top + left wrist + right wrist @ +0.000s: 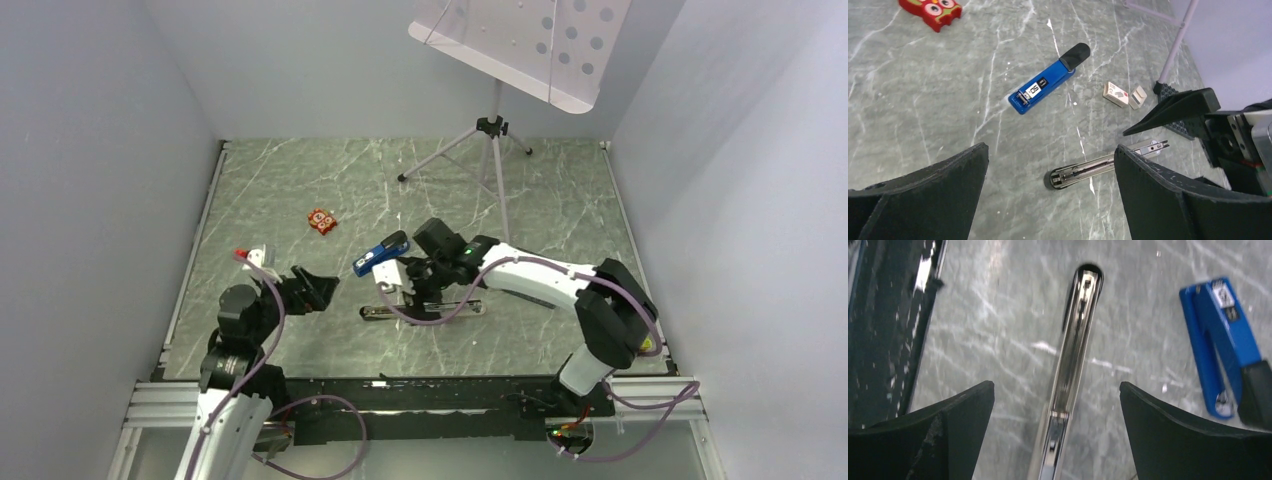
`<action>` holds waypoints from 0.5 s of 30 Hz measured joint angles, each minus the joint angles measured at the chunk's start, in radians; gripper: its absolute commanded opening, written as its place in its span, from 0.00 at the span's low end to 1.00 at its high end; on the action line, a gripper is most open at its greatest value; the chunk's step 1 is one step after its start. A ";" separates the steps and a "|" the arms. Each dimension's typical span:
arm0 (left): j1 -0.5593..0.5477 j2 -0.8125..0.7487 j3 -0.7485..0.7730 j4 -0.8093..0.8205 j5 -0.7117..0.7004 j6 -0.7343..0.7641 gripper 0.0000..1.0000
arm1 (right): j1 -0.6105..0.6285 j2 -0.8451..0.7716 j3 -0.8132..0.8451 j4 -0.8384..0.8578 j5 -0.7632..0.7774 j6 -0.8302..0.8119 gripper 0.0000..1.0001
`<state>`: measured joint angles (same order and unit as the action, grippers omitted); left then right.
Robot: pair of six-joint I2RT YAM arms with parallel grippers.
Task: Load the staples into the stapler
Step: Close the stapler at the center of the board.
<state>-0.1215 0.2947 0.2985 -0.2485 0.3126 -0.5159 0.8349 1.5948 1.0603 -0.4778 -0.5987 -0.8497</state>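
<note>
The stapler (1100, 166) is silver and lies opened out flat on the marble table, its long channel facing up; it also shows in the overhead view as the stapler (420, 311). My right gripper (1056, 386) hangs open straight above that channel, one finger on each side and apart from it. My left gripper (1051, 147) is open and empty, a little to the left of the stapler's rounded end. In the overhead view the left gripper (320, 288) and right gripper (408, 290) face each other. The staples seem to be in the small boxes to the right of the blue stapler.
A blue stapler (1048, 80) with a black end lies just beyond the silver one. Two small cardboard boxes (1122, 95) sit to its right. A red owl toy (322, 220) lies further back, and a music stand's tripod (490, 135) stands at the rear.
</note>
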 measured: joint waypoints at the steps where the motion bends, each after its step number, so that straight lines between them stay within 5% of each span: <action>1: 0.000 -0.042 -0.006 -0.040 -0.020 -0.024 0.99 | 0.029 0.015 0.016 0.019 0.016 0.026 0.99; 6: 0.000 -0.111 -0.006 -0.114 -0.048 -0.114 0.99 | 0.015 0.006 -0.001 0.069 0.056 0.097 0.99; 15: -0.002 0.066 -0.006 -0.206 -0.020 -0.243 0.99 | -0.218 -0.325 -0.291 -0.010 0.092 0.011 0.96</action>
<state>-0.1234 0.3607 0.2920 -0.4545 0.2924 -0.7586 0.6170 1.2697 0.7689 -0.4873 -0.5064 -0.8383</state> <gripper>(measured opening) 0.994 0.982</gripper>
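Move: The opened black-and-cream stapler lies crosswise under the right hand, its middle about 1 cm back, level sideways and roughly 7 cm below. From that hand the blue stapler sits some 11 cm ahead and 8 cm left; the staple box is about 9 cm ahead and 4 cm right. From the left hand, the open stapler's middle is roughly 22 cm right, 3 cm back and 14 cm below. Open right hand edges left, then sweeps to the stapler's right end, net 10 cm; left sinks 5 cm. ##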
